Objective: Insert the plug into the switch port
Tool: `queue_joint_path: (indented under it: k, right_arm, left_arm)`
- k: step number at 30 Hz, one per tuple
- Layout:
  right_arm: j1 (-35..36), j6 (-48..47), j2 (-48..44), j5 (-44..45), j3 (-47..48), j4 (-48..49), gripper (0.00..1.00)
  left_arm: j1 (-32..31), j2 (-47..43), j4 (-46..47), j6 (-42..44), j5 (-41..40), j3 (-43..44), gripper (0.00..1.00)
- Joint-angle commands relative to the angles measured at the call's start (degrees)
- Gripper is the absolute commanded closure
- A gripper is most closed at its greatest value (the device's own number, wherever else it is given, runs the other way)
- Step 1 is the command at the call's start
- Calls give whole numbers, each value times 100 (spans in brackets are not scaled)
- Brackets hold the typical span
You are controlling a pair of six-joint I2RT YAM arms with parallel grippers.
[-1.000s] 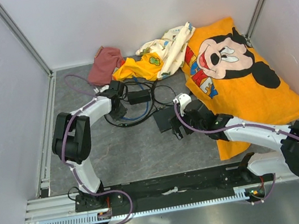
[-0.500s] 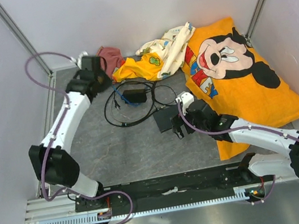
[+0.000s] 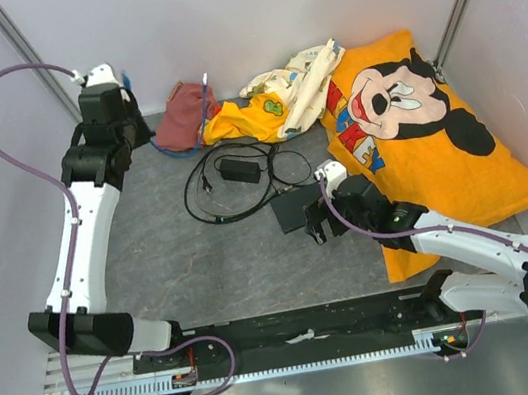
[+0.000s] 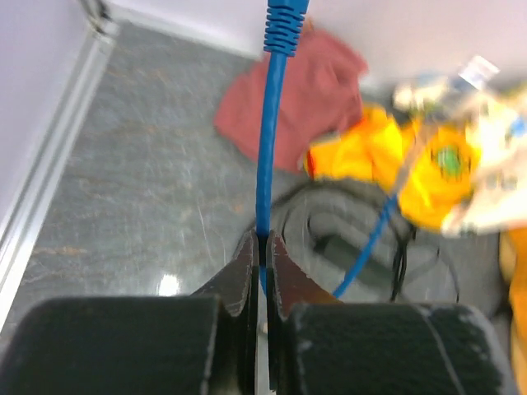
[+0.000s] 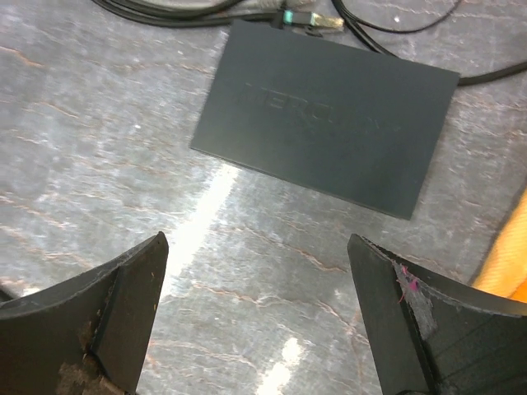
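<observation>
My left gripper (image 3: 126,119) (image 4: 259,240) is raised at the back left corner, shut on the thin bright-blue cable (image 4: 265,156) just behind its end. The plug (image 4: 286,16) (image 3: 126,81) sticks out beyond the fingertips; only its ribbed blue boot shows, its tip cut off by the left wrist view's top edge. The rest of the cable (image 3: 175,151) trails down past the red cloth. The switch (image 3: 294,210) (image 5: 329,115) is a flat black box on the grey table. Its ports are hidden. My right gripper (image 3: 318,227) (image 5: 255,243) hovers open just in front of it, holding nothing.
A coil of black cables (image 3: 234,200) with a black power adapter (image 3: 239,169) lies left of the switch. A green-tipped connector (image 5: 309,18) rests at the switch's far edge. A red cloth (image 3: 184,114), patterned clothes (image 3: 291,86) and a yellow Mickey shirt (image 3: 427,140) fill the back and right.
My left gripper shut on the blue cable at the coil, then swung up and back to the left corner, pulling the cable out with it. The right gripper barely moved.
</observation>
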Motion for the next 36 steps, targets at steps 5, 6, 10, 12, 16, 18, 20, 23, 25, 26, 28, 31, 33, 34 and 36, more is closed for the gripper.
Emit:
queue_joint_path:
  k: [5, 6, 10, 12, 16, 18, 20, 23, 25, 26, 28, 31, 33, 34, 36]
  right_arm:
    - [15, 452, -567, -500, 441, 463, 2]
    - [6, 496, -733, -518, 450, 585, 2]
    - [15, 917, -1059, -466, 468, 1025, 2]
    - [15, 1207, -1173, -387, 494, 1279, 2]
    - [15, 1419, -1323, -133, 442, 1728, 2]
    - [6, 1594, -1384, 175, 424, 1868, 2]
    - [6, 1709, -1411, 334, 380, 2000, 2]
    - [-3, 1333, -1280, -7, 424, 2326, 2]
    - [-3, 947, -1130, -201, 520, 2238, 2]
    - [-11, 727, -1104, -280, 529, 2256, 2]
    - [-46, 401, -1025, -562, 512, 2309, 2]
    - [-300, 591, -919, -850, 460, 2440, 3]
    - [-424, 899, -849, -1141, 380, 2869, 4]
    - [-538, 1040, -814, -1394, 319, 3045, 5]
    - [-591, 1453, -657, -1520, 318, 3354, 6]
  left_arm:
    - [-296, -1459, 198, 1217, 2963, -1735, 98]
    - [-410, -1721, 233, 1321, 3025, -1920, 99]
    - [-1506, -2180, 391, 1542, 2903, -2895, 98]
    - [-1834, -2277, 462, 1560, 2972, -3107, 98]
    - [-2265, -2418, 751, 1419, 3508, -3564, 98]
    - [-2388, -2453, 892, 1401, 3439, -3670, 98]
    - [-2512, -2427, 963, 1437, 3640, -3829, 98]
    - [-2521, -2383, 1182, 1331, 4202, -3969, 98]
    - [-2521, -2374, 1314, 1235, 4369, -4066, 98]
    - [-2521, -2374, 1349, 1208, 4414, -4101, 98]
    - [-2521, -2392, 1446, 1050, 4467, -4180, 98]
    - [-2521, -2375, 1551, 866, 4554, -4277, 98]
    - [-2521, -2357, 1613, 726, 4616, -4321, 99]
    - [-2521, -2374, 1657, 672, 4695, -4391, 99]
    - [-2521, -2374, 1815, 567, 4783, -4488, 98]
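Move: The left hand already pinches the blue cable just below its plug; the switch, the dark flat box, lies about 29 cm to its right, 7 cm back and 35 cm below. The black adapter is some 18 cm right, 5 cm ahead and 34 cm below. From the open right hand, the plug is roughly 35 cm left, 20 cm ahead and 30 cm higher, with the switch 11 cm ahead, 5 cm left and 10 cm down. Still pinching the blue cable, the left hand sweeps back and to the right about 20 cm each while sinking some 14 cm, turning clockwise by nearly 70 degrees so the plug comes round towards the right hand, fast at first, then easing off. The right hand rises about 17 cm to meet the plug, drifting slightly left and forward late on, its fingers lifting and rolling left side up, staying wide open. ##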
